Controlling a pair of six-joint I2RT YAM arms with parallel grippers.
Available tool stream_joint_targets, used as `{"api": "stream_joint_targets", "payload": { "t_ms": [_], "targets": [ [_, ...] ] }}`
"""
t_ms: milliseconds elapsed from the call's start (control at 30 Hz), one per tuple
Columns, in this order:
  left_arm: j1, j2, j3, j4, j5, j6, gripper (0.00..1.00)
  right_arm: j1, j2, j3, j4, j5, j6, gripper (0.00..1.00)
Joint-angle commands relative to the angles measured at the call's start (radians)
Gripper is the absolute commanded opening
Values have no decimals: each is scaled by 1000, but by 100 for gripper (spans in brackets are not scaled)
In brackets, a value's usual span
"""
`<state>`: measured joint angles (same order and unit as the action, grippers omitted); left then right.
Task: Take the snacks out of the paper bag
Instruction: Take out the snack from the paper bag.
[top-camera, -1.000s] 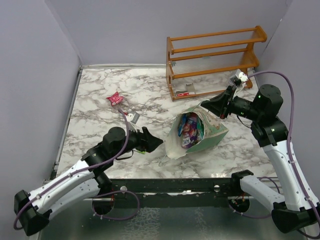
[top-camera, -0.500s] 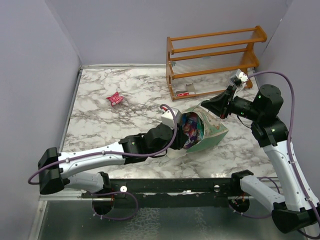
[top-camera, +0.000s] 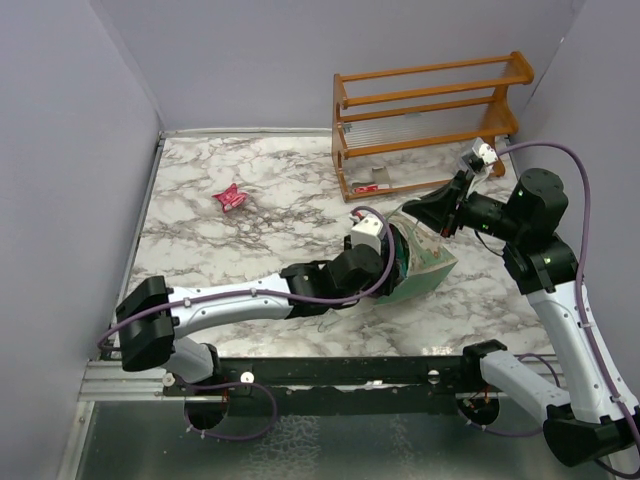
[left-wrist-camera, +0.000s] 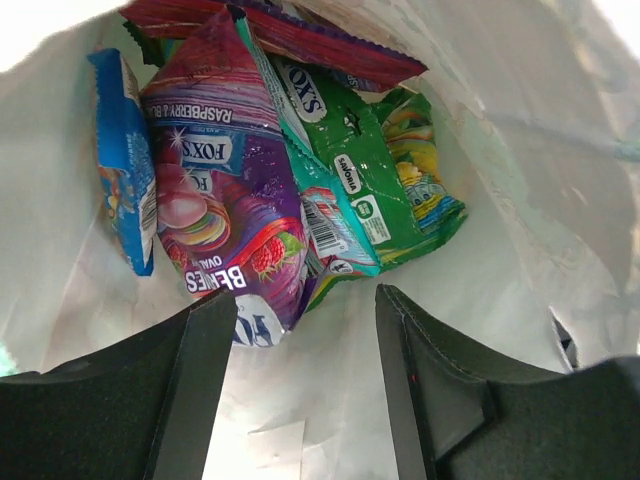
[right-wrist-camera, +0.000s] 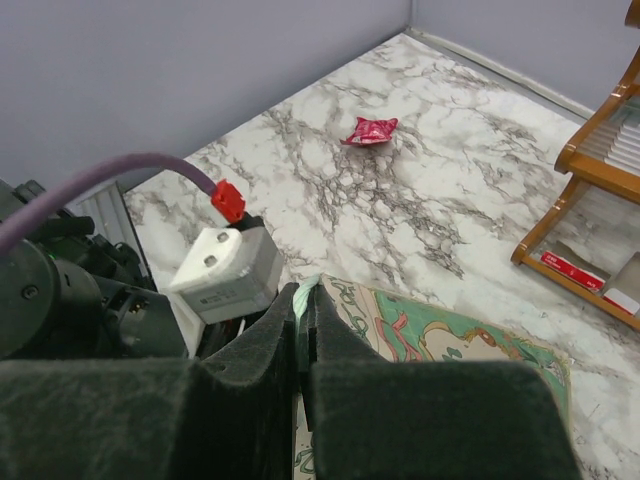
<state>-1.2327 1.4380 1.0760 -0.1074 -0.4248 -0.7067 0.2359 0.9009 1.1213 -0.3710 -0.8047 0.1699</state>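
The pale green paper bag (top-camera: 428, 268) lies on its side mid-table, mouth toward the left arm. My left gripper (left-wrist-camera: 305, 315) is open inside the bag, its jaws just short of the snacks. Inside lie a purple berry packet (left-wrist-camera: 215, 210), a blue packet (left-wrist-camera: 125, 160), a teal-green packet (left-wrist-camera: 350, 180) and a yellow-green one (left-wrist-camera: 425, 190), with a dark red one (left-wrist-camera: 300, 35) on top. My right gripper (right-wrist-camera: 305, 295) is shut on the bag's upper rim (right-wrist-camera: 310, 290), holding the mouth open. In the top view the left gripper (top-camera: 385, 250) is hidden in the bag.
An orange wooden rack (top-camera: 430, 120) stands at the back right, a small red-and-white flat item (top-camera: 365, 187) on its lowest shelf. A crumpled pink-red packet (top-camera: 231, 198) lies on the marble table (top-camera: 200, 240) at the back left. Grey walls surround the table.
My left arm has stretched rightward from the table's front left and pushed its gripper into the bag's mouth. The right gripper has kept its hold on the rim.
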Motion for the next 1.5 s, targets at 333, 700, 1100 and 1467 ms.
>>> {"api": "stream_joint_targets", "payload": {
  "t_ms": [333,700,1100,1467],
  "targets": [
    [30,181,65,-18,-42,9,43,3,-22,27,5,11,-19,1],
    [35,32,63,-116,-26,58,5,3,-28,29,-14,30,-43,1],
    [49,-169,48,-150,171,76,0,3,-29,23,-6,28,-38,1],
    [49,-343,22,-134,321,206,0,3,-40,12,23,46,-15,1]
  ]
}}
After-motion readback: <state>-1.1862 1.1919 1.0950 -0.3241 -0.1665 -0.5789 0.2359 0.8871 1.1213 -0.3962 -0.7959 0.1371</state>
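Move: The left hand is in the bag's mouth, fingers about half open. The purple snack's middle lies roughly 3 cm ahead, 3 cm to its right and 8 cm below, its near end closer. The green snack is about 1 cm ahead, 6 cm right and 9 cm down; the blue packet some 5 cm ahead, 1 cm left and 8 cm down. From the right hand the purple snack is about 2 cm back, 2 cm left and 24 cm below. Pinching the near end of the purple snack is the left hand's work: it sinks about 6 cm into the bag, edging forward, and shuts its fingers there. Then it draws the snack up some 12 cm, also back and left out of the mouth, turning about 15 degrees clockwise on the way. The right hand stays put, keeping its grip on the bag's handle. ##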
